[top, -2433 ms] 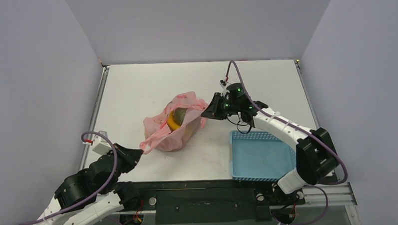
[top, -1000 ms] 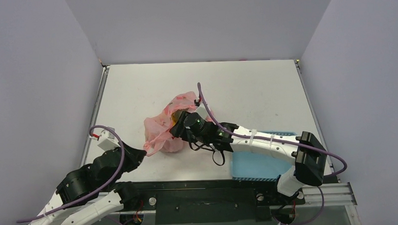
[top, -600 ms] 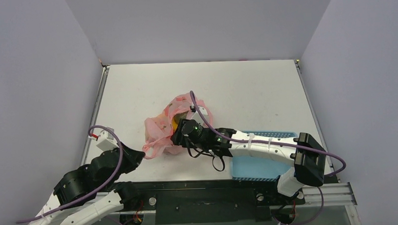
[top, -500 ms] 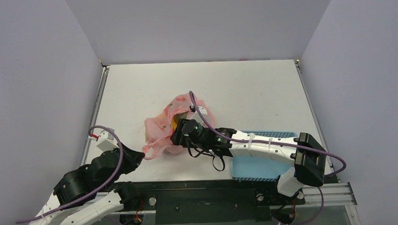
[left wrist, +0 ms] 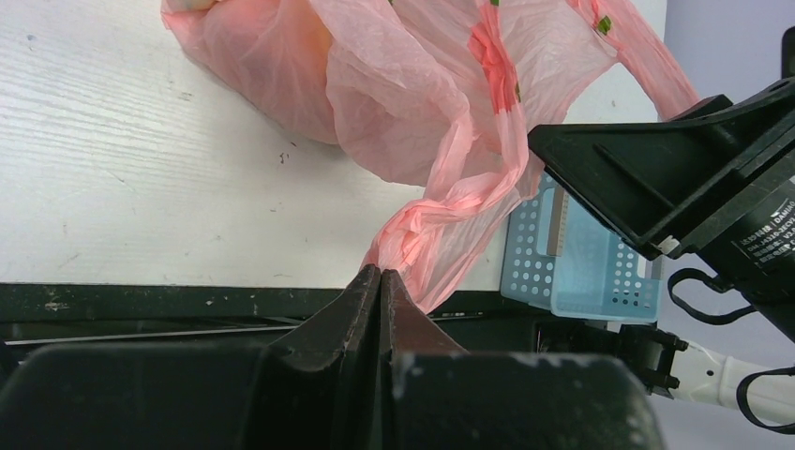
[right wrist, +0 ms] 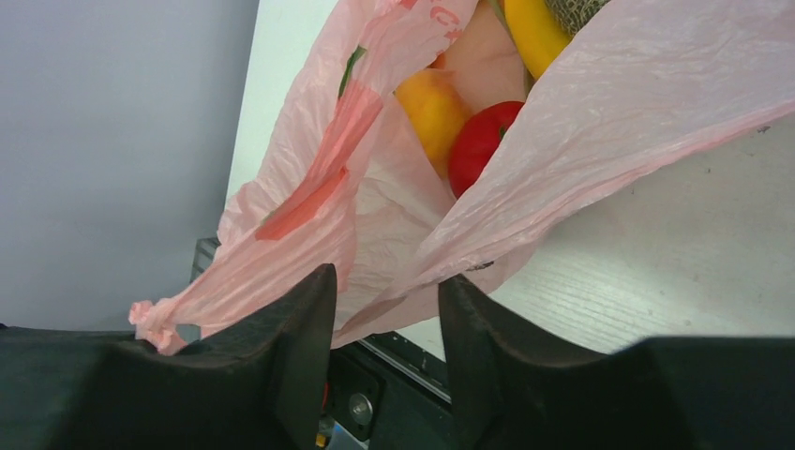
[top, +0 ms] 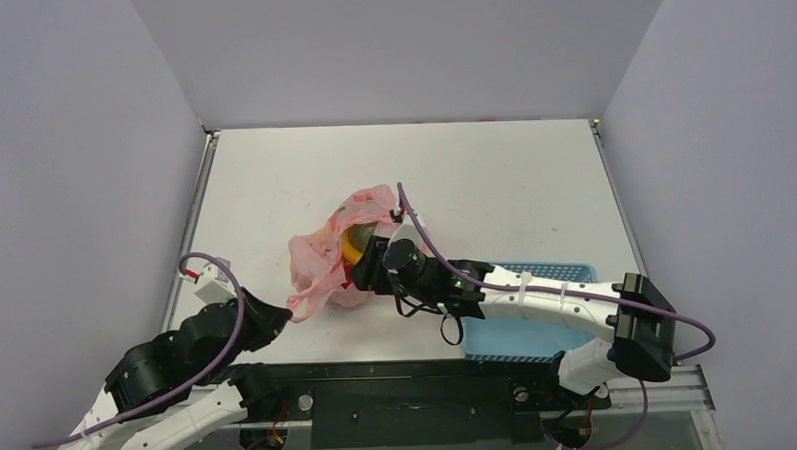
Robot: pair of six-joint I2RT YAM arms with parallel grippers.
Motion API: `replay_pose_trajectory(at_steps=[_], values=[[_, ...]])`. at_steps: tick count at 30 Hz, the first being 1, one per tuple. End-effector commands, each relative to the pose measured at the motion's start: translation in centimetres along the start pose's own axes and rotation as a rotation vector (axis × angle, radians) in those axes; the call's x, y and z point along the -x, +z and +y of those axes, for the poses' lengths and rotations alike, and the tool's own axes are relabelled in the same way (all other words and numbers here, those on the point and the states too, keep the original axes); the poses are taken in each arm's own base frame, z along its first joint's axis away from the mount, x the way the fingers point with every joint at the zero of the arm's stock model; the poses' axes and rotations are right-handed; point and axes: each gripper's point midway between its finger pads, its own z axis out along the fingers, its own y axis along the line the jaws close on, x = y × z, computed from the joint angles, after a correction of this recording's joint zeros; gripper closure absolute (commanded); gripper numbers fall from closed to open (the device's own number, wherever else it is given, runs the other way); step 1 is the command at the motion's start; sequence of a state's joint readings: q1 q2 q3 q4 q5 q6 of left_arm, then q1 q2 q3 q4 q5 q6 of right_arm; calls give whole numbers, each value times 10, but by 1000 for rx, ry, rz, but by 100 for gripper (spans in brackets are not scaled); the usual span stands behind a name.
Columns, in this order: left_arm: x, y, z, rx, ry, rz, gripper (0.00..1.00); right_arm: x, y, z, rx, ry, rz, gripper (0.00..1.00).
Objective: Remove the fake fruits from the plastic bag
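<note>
The pink plastic bag (top: 316,256) lies mid-table with its mouth agape. My left gripper (left wrist: 382,272) is shut on the bag's twisted handle (left wrist: 441,211) near the table's front edge, pulling it taut. At the bag's near side my right gripper (top: 361,271) stands open just outside the mouth; past its fingertips (right wrist: 323,274) bag film and fruit show. Inside the bag lie a red tomato (right wrist: 483,141), an orange peach (right wrist: 433,108), a yellow banana (right wrist: 534,33) and a netted melon (right wrist: 574,9). From above, yellow fruit (top: 352,245) shows in the mouth.
A blue perforated basket (top: 551,272) sits at the front right, partly under my right arm, and appears as the blue basket (left wrist: 581,272) in the left wrist view. The black front rail (top: 410,385) runs along the table's near edge.
My right arm swung from the bag's right side to its near side at the mouth, then shifted slightly right. Its jaws opened partway. The left gripper kept hold of the handle.
</note>
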State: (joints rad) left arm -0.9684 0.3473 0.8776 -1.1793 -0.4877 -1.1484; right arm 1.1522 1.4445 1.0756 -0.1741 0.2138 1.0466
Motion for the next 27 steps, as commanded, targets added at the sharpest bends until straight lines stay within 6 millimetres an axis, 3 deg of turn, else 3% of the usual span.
replay_pose_trajectory(at_steps=[1, 5, 8, 9, 11, 14, 15, 17, 21, 27], values=[[1, -5, -9, -41, -18, 9, 100, 2, 2, 12, 72, 25, -9, 65], [2, -7, -13, -50, -6, 17, 100, -5, 10, 16, 87, 25, 11, 74], [4, -12, -20, -74, 27, 27, 100, -9, 14, 19, 96, 14, 27, 98], [6, -13, -21, -80, 38, 24, 100, -10, 15, 19, 95, 10, 32, 100], [16, -20, -27, -95, 67, 1, 88, -15, 16, 19, 95, -1, 42, 100], [42, -31, -36, -101, 110, -75, 58, -18, 15, 21, 108, -8, 45, 100], [49, -33, -38, -95, 121, -99, 55, -20, 14, 21, 111, -9, 46, 100], [69, -41, -51, -92, 156, -148, 52, -21, 13, 22, 114, -12, 48, 100], [91, -33, -69, 3, 272, -186, 51, -21, 11, 21, 113, -12, 45, 100], [97, 7, -96, 122, 461, -186, 48, -21, 8, 23, 120, -13, 43, 100]])
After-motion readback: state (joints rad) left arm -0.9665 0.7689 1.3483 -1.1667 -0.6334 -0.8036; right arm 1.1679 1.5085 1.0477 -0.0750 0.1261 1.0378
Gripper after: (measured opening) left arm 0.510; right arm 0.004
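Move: The near rim of the plastic bag's mouth runs between my right hand's open fingers, about 2 cm to the left, 2 cm back and 2 cm below. From there the red fruit lies some 7 cm ahead, 4 cm left; the banana 14 cm ahead, 3 cm left; both roughly 13 cm lower. My left hand still grips the bag's pulled-out handle; from it the banana is about 21 cm ahead, 10 cm right and 15 cm down. I ease my right hand about 3 cm left, down and back and shut its fingers, pinching the bag's near rim, then hold there. With that secured, I open my left hand about halfway, let go of the handle and lift some 11 cm, swinging about 5 cm forward late in the rise while it rolls left side up and tips its fingers upward. ##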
